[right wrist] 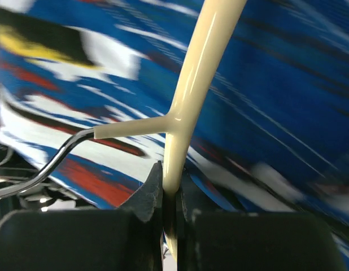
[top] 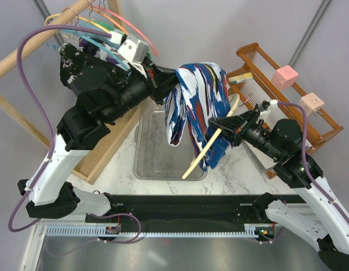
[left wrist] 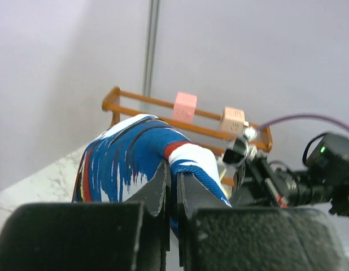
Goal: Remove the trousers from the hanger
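Observation:
The trousers (top: 197, 104), printed blue, white, red and black, hang in mid-air over the middle of the table. My left gripper (top: 170, 75) is shut on their upper left edge; the pinched fold shows in the left wrist view (left wrist: 163, 152). The cream hanger (top: 211, 144) slants down-left through the trousers. My right gripper (top: 219, 125) is shut on the hanger's bar just below its hook stem (right wrist: 180, 152), with the fabric (right wrist: 276, 84) right behind it.
A clear plastic bin (top: 163, 152) sits under the trousers. A wooden rail with coloured hangers (top: 107, 22) stands at the back left above a wooden crate (top: 104, 155). A wooden rack (top: 287, 90) with pink cubes stands at the right.

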Robot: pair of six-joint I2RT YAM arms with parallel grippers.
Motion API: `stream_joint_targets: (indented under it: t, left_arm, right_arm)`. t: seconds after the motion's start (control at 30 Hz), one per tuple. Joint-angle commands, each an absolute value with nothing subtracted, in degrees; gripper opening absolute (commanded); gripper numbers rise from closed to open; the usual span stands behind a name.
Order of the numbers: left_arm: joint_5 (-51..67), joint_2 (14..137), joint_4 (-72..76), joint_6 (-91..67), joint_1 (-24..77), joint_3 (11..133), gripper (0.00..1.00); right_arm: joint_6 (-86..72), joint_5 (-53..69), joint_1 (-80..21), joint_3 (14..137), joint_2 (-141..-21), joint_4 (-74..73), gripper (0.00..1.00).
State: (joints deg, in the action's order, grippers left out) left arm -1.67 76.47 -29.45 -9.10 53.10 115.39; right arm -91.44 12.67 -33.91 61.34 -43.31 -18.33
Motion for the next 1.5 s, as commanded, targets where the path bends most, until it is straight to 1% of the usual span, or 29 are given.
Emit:
stream_joint_targets:
  t: [0.0,0.27,0.43,0.6,0.73,0.77,0.83,0.87,1.03,1.17,1.27,1.37,1.47]
  left_arm:
    - [-5.8,74.4,-13.9,-4.8,52.3,122.3,0.02]
    - [-12.1,74.2,-14.4,7.2,52.3,123.6,0.02]
    - [-15.5,72.2,-16.2,11.9,52.3,121.1,0.02]
    - [-18.5,67.1,-16.2,10.6,52.3,109.4,0.02]
    - [-21.8,61.8,-16.2,8.3,52.3,99.9,0.02]
    - [-22.2,61.1,-16.2,8.0,52.3,96.4,0.02]
    - [-24.0,58.9,-16.3,7.7,52.3,93.4,0.02]
    - [-24.5,58.2,-16.3,7.8,52.3,90.6,0.02]
    - [-28.6,55.6,-16.6,12.0,52.2,85.3,0.02]
    - [-28.5,56.4,-16.7,13.0,52.2,81.3,0.02]
    - [-24.4,58.8,-15.7,9.0,52.2,77.1,0.02]
    - [-21.0,63.0,-12.2,4.4,52.2,71.3,0.02]
    - [-18.4,69.0,-10.7,0.5,52.2,68.7,0.02]
  right_arm:
    - [-89.7,15.2,-34.1,58.7,-42.2,-18.2,0.0]
    - [-89.6,16.8,-34.1,55.7,-40.4,-18.0,0.0]
    - [-90.4,16.3,-34.1,54.2,-38.5,-18.3,0.0]
    - [-85.1,18.2,-34.1,59.9,-42.5,-19.2,0.0]
    - [-80.1,19.4,-34.1,69.3,-46.8,-21.4,0.0]
    - [-79.0,19.7,-34.2,70.6,-47.4,-21.6,0.0]
    - [-78.6,20.5,-34.2,72.9,-48.7,-21.9,0.0]
    - [-78.3,20.8,-34.1,73.4,-49.0,-21.8,0.0]
    - [-78.1,21.5,-34.1,73.2,-49.1,-22.3,0.0]
    - [-79.2,21.5,-34.1,72.2,-48.1,-22.5,0.0]
    - [-79.3,21.5,-34.1,72.7,-47.6,-22.9,0.0]
    - [-79.4,21.4,-34.1,73.7,-47.5,-23.4,0.0]
    - [-79.5,20.6,-34.1,74.5,-46.8,-24.2,0.0]
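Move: The left hand pinches the trousers' upper end high up; the grey tray lies some 54 cm below it, about 16 cm ahead and 4 cm left, with the hanger's middle roughly 11 cm to its right, 4 cm back and 14 cm lower. The right hand grips that hanger near its neck; the trousers' middle is around 4 cm ahead of this hand, 5 cm left and 2 cm higher, the tray about 20 cm ahead, 16 cm left and 40 cm below. Upward and to its left, the left hand first draws the pinched trousers away from the hanger, rising about 5 cm, while the right hand, keeping its grip, sinks as much and then climbs back to slightly above its start. The left hand then plunges some 27 cm towards the tray, easing forward and rolling about 30 degrees with its left side up, turning somewhat counter-clockwise; it swings back right a little at the end, fingers still shut. ##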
